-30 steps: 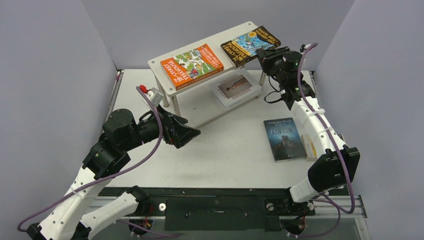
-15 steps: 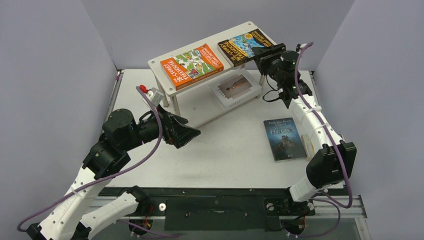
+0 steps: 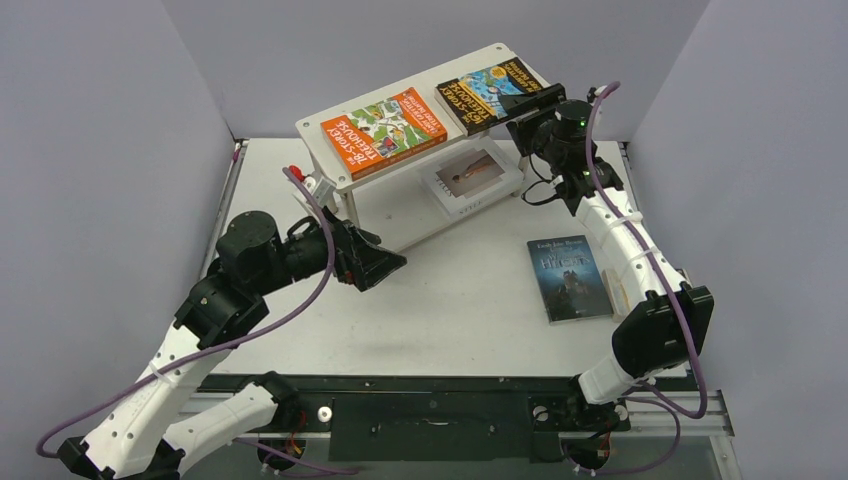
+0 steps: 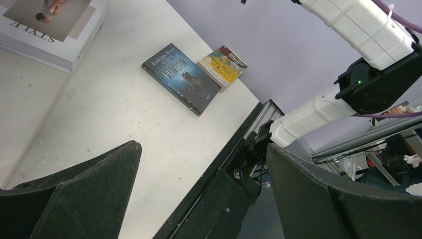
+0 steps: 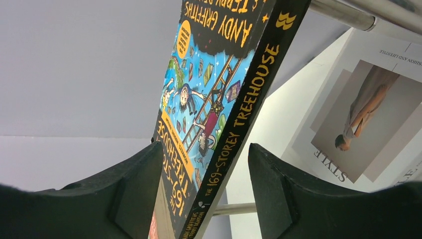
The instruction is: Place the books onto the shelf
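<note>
The white two-tier shelf [image 3: 312, 140] stands at the back. An orange book [image 3: 383, 131] and a black-blue-yellow comic book [image 3: 490, 92] lie on its top board. A white book [image 3: 470, 177] with a figure photo lies on the lower board. My right gripper [image 3: 528, 100] is at the shelf's right end, open, its fingers either side of the comic book's [image 5: 214, 99] overhanging edge with a gap at the spine. A dark blue book [image 3: 568, 277] and a yellow-teal book [image 3: 618, 293] lie on the table by the right arm. My left gripper [image 3: 385, 262] hangs open and empty near the shelf's front leg.
The left wrist view shows the dark blue book [image 4: 180, 77] and the yellow-teal book [image 4: 223, 66] side by side near the table's right edge. A silver shelf leg [image 5: 343, 12] runs close by the right fingers. Grey walls close in the table on three sides.
My right gripper slid the comic book further onto the top board, then its jaws spread apart. The left arm shifted slightly right and toward the shelf.
</note>
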### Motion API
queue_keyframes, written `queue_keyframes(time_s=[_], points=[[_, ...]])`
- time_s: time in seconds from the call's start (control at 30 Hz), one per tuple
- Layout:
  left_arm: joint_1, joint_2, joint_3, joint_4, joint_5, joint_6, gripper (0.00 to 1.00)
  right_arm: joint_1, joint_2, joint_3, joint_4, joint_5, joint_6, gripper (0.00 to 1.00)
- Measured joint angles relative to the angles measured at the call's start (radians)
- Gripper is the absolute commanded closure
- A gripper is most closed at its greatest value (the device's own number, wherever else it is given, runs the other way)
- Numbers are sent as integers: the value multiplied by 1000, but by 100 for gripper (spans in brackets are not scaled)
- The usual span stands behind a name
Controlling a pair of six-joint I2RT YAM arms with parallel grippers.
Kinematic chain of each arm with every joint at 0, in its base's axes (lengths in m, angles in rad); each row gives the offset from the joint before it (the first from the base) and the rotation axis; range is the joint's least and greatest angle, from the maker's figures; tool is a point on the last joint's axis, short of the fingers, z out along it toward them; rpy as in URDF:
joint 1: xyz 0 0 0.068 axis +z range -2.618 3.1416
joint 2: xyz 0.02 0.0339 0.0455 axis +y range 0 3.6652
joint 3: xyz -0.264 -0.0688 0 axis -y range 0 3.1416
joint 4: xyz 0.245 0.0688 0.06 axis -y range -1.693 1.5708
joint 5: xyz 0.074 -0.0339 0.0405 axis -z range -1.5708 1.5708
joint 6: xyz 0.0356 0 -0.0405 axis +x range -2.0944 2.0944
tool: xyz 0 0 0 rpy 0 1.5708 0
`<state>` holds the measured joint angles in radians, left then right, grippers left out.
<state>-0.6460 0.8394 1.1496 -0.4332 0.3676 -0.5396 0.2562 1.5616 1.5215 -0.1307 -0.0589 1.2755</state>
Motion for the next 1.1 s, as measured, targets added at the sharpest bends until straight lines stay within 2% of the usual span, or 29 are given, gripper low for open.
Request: queue_keyframes(time_s=[0.33,0.4,0.67,0.77,0.83,1.1], points=[[0,10,0,11,4,-3,3,0,0,0,-2,-1,-10,41],[0,11,0,11,4,-3,3,0,0,0,-2,-1,-12,44],[0,11,0,13,4,-3,3,-18,-31,-39,16,-7,-9,72],[0,11,0,12,4,-3,3,-22,-32,-47,21,-10,-6,76],[0,11,0,13,4,-3,3,-23,-32,-51,21,-12,-4,83],[0,9,-1,13,4,-3,3,-26,-32,-52,32,-13,21,84]])
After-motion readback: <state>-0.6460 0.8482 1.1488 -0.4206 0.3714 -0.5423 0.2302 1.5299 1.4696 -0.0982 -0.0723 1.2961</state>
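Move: The black 169-Storey book lies on the shelf's top board, its middle about 5 cm ahead of the right hand, 3 cm to its left and 1 cm below. The orange treehouse book is about 25 cm to this hand's left and 7 cm nearer the base, at about the same level; the white Style book sits 25 cm below, 4 cm left and 1 cm ahead. From the left hand, the 169-Storey book is roughly 38 cm ahead and 20 cm right. Rightward and slightly back, by just over a centimetre after a short hold, the right hand slides along the near long edge of the 169-Storey book. As it goes, the fingers close from a little over half open to nearly shut and pinch the book's spine between cover and underside. The wrist hardly turns. ##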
